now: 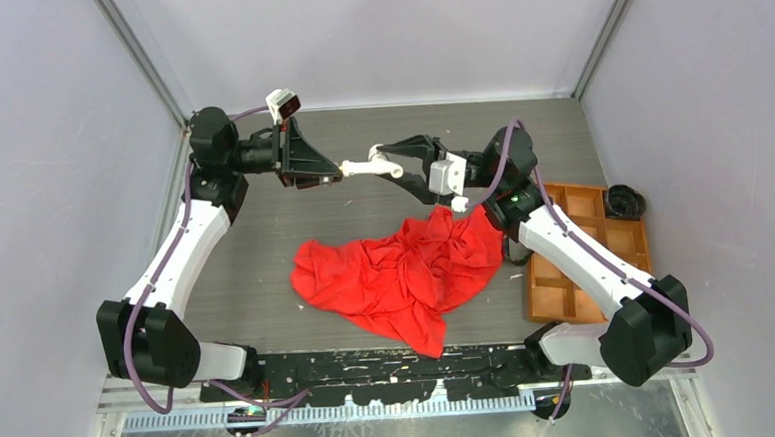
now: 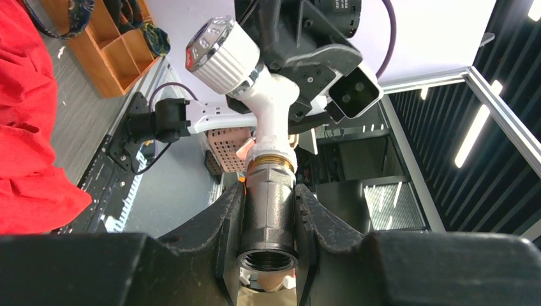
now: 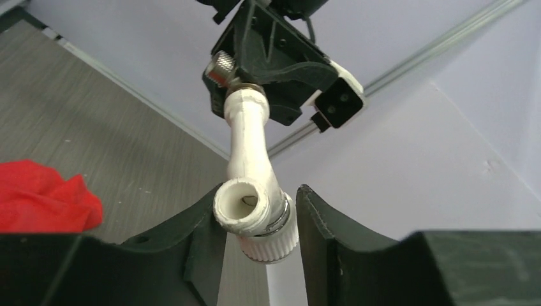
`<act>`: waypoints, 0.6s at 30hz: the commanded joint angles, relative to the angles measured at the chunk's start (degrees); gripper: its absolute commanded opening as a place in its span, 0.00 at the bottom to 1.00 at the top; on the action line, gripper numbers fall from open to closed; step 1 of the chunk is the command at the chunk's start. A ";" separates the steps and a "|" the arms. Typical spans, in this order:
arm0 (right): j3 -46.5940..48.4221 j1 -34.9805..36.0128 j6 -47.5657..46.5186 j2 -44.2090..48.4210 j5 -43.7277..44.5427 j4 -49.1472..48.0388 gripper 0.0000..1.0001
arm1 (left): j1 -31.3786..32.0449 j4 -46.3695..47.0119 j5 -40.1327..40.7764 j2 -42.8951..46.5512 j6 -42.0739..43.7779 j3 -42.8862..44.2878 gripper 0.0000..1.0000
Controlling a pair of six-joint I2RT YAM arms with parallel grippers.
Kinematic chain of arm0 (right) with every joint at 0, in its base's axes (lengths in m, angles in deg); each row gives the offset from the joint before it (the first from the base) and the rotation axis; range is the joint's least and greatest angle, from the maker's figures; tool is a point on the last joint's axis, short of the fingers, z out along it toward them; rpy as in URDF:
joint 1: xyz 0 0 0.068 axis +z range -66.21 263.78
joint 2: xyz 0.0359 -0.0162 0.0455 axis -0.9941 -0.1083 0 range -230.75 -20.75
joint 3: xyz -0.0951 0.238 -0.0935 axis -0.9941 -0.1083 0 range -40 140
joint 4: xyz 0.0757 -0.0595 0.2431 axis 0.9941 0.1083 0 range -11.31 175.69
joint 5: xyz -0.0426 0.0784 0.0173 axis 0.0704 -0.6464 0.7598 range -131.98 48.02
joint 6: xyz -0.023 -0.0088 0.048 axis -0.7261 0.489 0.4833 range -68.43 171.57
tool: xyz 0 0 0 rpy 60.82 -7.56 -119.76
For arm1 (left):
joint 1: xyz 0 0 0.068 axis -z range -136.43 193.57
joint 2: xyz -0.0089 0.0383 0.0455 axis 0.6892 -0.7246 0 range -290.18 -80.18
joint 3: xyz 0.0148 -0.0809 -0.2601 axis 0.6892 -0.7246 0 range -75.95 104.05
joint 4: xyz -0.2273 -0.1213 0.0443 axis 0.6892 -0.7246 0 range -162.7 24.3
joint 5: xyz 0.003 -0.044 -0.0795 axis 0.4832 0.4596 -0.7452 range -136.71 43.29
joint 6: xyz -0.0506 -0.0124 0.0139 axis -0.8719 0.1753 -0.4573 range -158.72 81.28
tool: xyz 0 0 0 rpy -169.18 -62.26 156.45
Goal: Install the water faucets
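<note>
The white water faucet (image 1: 366, 167) hangs level in the air between both grippers, above the table's far middle. My left gripper (image 1: 326, 174) is shut on a dark grey threaded fitting (image 2: 268, 217). The faucet's brassy thread (image 2: 271, 162) sits in that fitting's far end. The ribbed white knob (image 2: 223, 54) points up and to the left in the left wrist view. My right gripper (image 1: 386, 162) is open around the faucet's knob end. In the right wrist view its left finger (image 3: 204, 236) touches the spout (image 3: 245, 204), and a narrow gap shows between the knob (image 3: 271, 239) and the other finger.
A crumpled red cloth (image 1: 396, 268) lies mid-table under the right arm. An orange compartment tray (image 1: 576, 259) stands at the right, with black coiled parts (image 1: 623, 201) at its far corner. Grey walls close in the back and sides.
</note>
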 commanded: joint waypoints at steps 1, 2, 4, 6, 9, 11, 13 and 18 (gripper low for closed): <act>3.74 0.19 0.25 -0.99 -7.57 7.62 0.39 | 0.09 3.45 -1.55 2.23 0.20 1.04 0.00; 4.15 0.21 0.81 -1.27 -8.56 8.96 0.33 | 0.11 3.38 -1.65 2.17 0.41 1.13 0.00; 5.28 0.17 6.51 -1.86 -9.58 9.42 0.21 | 0.12 3.27 -2.14 2.01 1.01 1.87 0.00; 5.89 0.18 12.95 -1.99 -9.48 9.67 0.03 | 0.10 1.94 -2.47 1.68 3.15 3.71 0.00; 5.42 0.19 29.60 -1.87 -9.67 6.73 0.00 | 0.11 -6.25 -2.15 1.38 10.92 7.38 0.00; 5.27 0.11 46.29 -2.52 -7.58 1.34 0.00 | 0.12 -10.55 -1.27 0.94 16.24 9.13 0.00; 7.91 -0.57 58.46 -3.94 -6.17 4.31 0.00 | 0.09 -10.46 -1.44 -0.04 17.94 10.51 0.00; 15.58 -1.12 82.05 -10.09 -7.81 12.35 0.00 | 0.14 -8.20 1.22 -2.15 19.44 12.13 0.00</act>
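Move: The white faucet's middle is about 3 cm to the left of my right hand and some 1 cm below, its outlet end already between the open jaws; the knob points forward, about 2 cm left and 2 cm ahead. From my left hand, which still holds the silver fitting on the faucet's other end, the faucet's middle is about 5 cm to the right. The red cloth lies roughly 33 cm beneath my right hand and 6 cm nearer the base. I close my right fingers on the faucet's outlet end while that hand sinks about 1 cm and eases back, then roll the wrist some 55 degrees, forward side going down, coming back up to height. My left hand keeps its pinch on the fitting, rolls it about 10 degrees the opposite way and rises some 2 cm late on. ##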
